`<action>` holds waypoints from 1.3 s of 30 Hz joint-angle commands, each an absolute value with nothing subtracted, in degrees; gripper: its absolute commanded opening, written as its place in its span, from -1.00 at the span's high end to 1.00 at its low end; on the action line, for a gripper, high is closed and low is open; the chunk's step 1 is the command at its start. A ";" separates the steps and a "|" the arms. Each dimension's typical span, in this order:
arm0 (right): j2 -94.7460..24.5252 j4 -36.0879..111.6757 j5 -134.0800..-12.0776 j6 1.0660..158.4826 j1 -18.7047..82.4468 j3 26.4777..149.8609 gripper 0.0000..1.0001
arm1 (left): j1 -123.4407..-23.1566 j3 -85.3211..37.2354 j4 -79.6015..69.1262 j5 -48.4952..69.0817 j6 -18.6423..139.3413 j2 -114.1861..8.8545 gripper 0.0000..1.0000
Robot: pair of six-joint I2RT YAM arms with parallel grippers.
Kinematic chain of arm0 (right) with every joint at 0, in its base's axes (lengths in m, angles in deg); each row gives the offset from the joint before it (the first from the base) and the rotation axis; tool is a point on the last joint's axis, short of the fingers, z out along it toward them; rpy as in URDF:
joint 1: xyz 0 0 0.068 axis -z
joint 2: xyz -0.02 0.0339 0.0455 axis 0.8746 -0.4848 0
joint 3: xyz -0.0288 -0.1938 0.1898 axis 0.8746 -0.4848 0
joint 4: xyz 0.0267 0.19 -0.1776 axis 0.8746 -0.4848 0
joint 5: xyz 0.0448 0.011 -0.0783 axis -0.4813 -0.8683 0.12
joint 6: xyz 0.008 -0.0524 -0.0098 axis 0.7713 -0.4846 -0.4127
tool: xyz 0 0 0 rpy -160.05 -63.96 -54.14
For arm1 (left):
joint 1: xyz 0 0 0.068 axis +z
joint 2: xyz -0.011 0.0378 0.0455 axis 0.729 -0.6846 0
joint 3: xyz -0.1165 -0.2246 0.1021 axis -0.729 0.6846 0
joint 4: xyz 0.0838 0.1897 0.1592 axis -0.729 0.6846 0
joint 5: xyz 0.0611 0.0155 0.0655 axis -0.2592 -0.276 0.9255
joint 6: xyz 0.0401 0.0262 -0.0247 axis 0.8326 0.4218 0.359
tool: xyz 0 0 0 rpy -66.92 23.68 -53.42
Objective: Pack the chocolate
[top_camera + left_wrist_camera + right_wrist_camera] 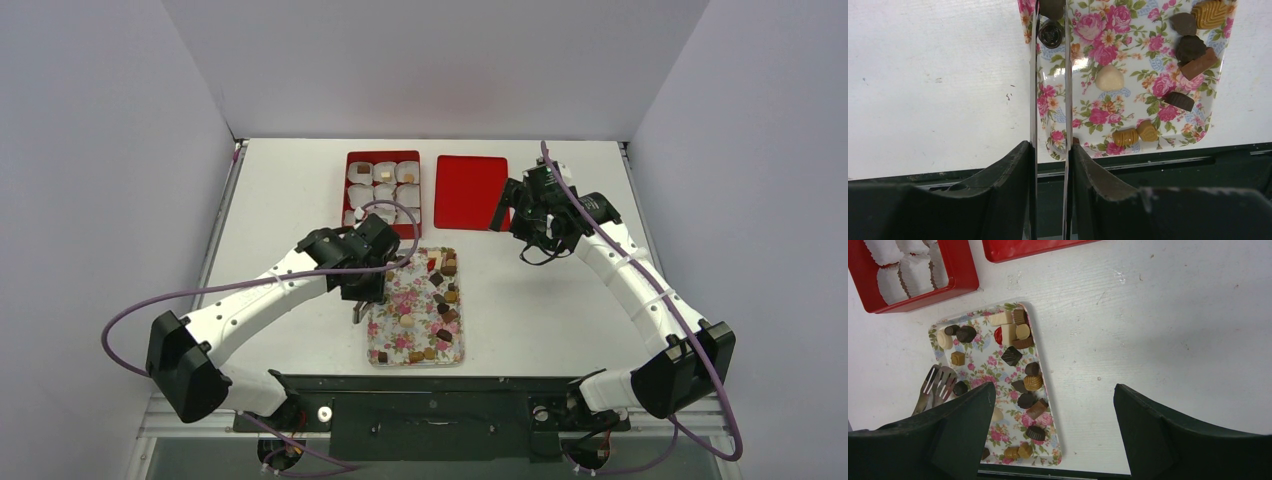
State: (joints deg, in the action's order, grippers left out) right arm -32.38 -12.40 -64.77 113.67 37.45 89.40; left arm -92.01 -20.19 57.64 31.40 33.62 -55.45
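Observation:
Several chocolates (447, 295), dark, tan and cream, lie on a floral tray (385, 345), mostly along its right side. My left gripper (364, 288) is shut on metal tongs (1034, 90) over the tray's left edge. The tong blades run either side of a dark round chocolate (1051, 34); I cannot tell if they touch it. The right wrist view shows the slotted tong tips (939, 381) beside that dark piece (960, 388). My right gripper (535, 235) is open and empty, held above the table right of the tray (1054, 390).
A red box (346, 190) of white paper cups (360, 193) stands behind the tray, a few cups holding chocolates. A red lid (470, 190) lies to its right. The table's black front rail (1158, 165) runs just below the tray.

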 commanded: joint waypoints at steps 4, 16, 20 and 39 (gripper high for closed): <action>-32.60 -10.81 -64.21 113.13 37.97 89.64 -0.67 | -91.60 -27.50 60.28 33.02 34.13 -53.22 0.39; -32.79 -10.83 -64.54 112.74 38.09 90.65 -0.67 | -87.25 -38.29 60.13 32.51 37.55 -56.91 0.39; -32.67 -10.91 -64.79 112.48 38.55 90.88 -0.67 | -83.67 -42.16 57.62 31.82 39.64 -60.32 0.39; -33.67 -10.89 -67.38 111.73 40.16 90.99 -0.66 | -71.07 -54.89 50.30 35.80 45.00 -81.17 0.39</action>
State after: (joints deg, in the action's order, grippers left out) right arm -32.57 -12.40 -66.32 112.53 39.70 89.40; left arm -72.78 -49.78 54.45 35.05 43.13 -79.06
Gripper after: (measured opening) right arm 0.834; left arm 0.313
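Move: My left hand already holds the tongs with a dark chocolate in their tips, just clear of the tray. The empty middle-left cup of the red box lies about 29 cm ahead, 3 cm left and 12 cm below. The front-left cup is some 6 cm nearer than that cup, the filled back-left cup 6 cm beyond it, and the round dark chocolate 4 cm ahead and 3 cm right of my hand. From my right hand the middle-left cup is roughly 36 cm left and 18 cm ahead. I lift the tongs straight up off the tray by some 8 cm with my left hand, then swing forward about 18 cm in all to the box's left column of cups, sinking 4 to 5 cm and easing slightly left over the last stretch. The wrist tips the tongs outward about 10 degrees and turns a little counter-clockwise while my fingers keep their hold. ##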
